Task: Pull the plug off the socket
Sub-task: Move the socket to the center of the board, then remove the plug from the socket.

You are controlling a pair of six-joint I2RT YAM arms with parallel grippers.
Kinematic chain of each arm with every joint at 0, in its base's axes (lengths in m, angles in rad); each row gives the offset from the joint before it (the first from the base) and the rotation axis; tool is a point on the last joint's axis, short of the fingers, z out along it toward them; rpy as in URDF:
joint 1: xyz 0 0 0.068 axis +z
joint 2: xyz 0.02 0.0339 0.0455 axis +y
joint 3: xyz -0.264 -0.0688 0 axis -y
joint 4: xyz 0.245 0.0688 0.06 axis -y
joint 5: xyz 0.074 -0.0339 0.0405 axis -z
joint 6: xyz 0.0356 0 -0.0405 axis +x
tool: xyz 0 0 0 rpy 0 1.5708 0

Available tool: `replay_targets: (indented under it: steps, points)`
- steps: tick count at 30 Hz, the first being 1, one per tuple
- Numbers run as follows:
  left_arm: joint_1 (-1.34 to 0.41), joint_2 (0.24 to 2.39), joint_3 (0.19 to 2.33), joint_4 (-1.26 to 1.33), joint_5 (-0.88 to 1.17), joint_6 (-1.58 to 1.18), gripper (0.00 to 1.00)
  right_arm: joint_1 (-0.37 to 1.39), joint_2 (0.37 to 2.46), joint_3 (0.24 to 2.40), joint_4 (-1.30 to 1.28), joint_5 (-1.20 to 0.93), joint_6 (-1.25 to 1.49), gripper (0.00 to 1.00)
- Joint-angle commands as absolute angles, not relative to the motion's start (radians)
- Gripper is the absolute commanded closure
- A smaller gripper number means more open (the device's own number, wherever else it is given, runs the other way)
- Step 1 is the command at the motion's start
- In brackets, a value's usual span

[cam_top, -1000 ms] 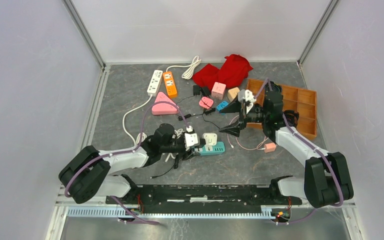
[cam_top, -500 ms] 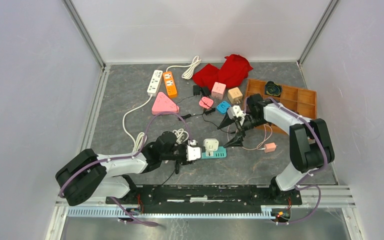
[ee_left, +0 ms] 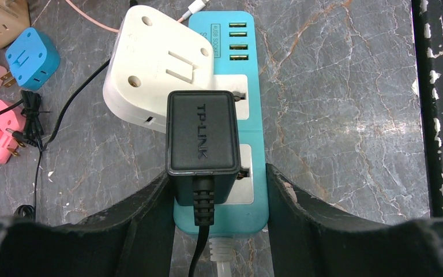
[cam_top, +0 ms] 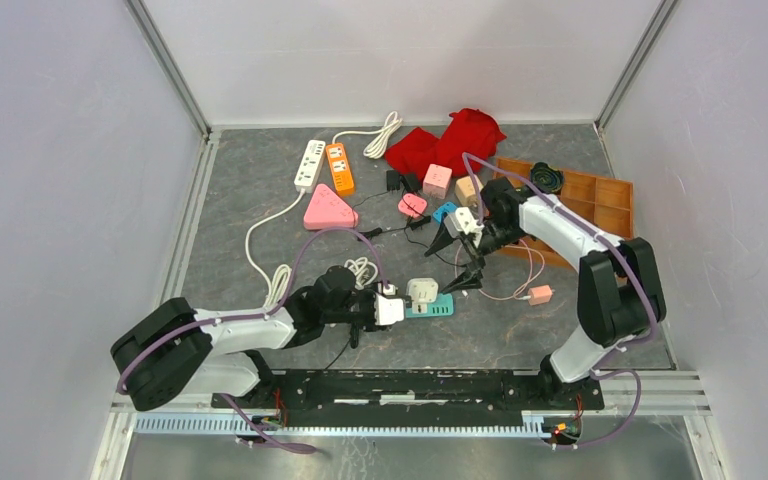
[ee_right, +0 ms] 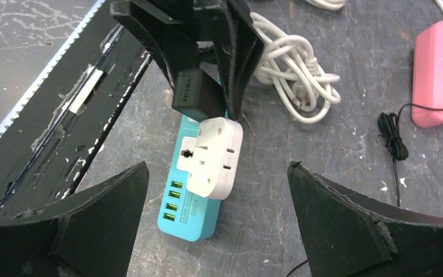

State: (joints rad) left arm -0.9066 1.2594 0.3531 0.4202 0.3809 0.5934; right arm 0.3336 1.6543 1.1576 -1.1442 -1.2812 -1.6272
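The socket is a teal power strip lying flat on the table. A white plug adapter and a black TP-LINK plug sit in it. My left gripper is shut on the strip's cable end, one finger on each long side, and the left finger also touches the black plug. My right gripper hangs open above the strip's USB end. The white adapter lies between and below its spread fingers, untouched.
A coiled white cable lies beside the left wrist. Further back are a pink triangular strip, white and orange strips, small cube adapters, a red cloth and a wooden tray. The black base rail runs along the near edge.
My right arm has swung from beside the tray to over the teal strip, its gripper still open. My left gripper and the strip have shifted slightly toward the near edge.
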Motion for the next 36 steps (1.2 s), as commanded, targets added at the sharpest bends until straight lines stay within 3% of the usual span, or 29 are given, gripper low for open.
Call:
replay_targets:
  steps: [1,3,5,12,23,36]
  points:
    - [-0.915,1.24,0.338,0.419,0.348,0.641,0.98,0.36,1.558,1.092,-0.803,-1.187,-1.207,0.03]
    - [-0.917,1.24,0.337,0.42,0.346,0.641,0.98,0.382,1.482,1.006,-0.561,-1.108,-1.012,0.03]
    - [-0.917,1.239,0.337,0.42,0.339,0.643,0.98,0.399,1.442,0.969,-0.494,-1.089,-0.971,0.03]
    - [-0.92,1.244,0.334,0.424,0.331,0.647,0.98,0.432,1.516,1.047,-0.686,-1.114,-1.119,0.03]
    - [-0.922,1.23,0.324,0.438,0.32,0.646,0.98,0.548,1.592,1.071,-0.712,-1.045,-1.127,0.01]
    - [-0.922,1.218,0.314,0.451,0.312,0.646,0.98,0.602,1.626,1.102,-0.715,-0.971,-1.092,0.27]
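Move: The white plug sits on the teal socket about 4 cm back from the right hand, 4 cm to its left and some 7 cm below. The black charger stands about 2 cm back and 5 cm left of the plug; the white cable bundle lies level with the right hand, 14 cm to its left and 11 cm lower. From the left hand, which already grips the socket's end, the plug is about 6 cm right, 4 cm ahead and 2 cm up. The right hand comes down about 5 cm and 4 cm to the left, dipping and easing up briefly before drawing some 2 cm back too, and its left-pointing fingers tip some 15 degrees further down to straddle the white plug, one on its front side and one on its back side. Only near the end do the wide-open fingers start to close, the front one coming right up to the plug's edge, while the left hand keeps its grip on the end of the teal socket under the black charger and barely shifts. ##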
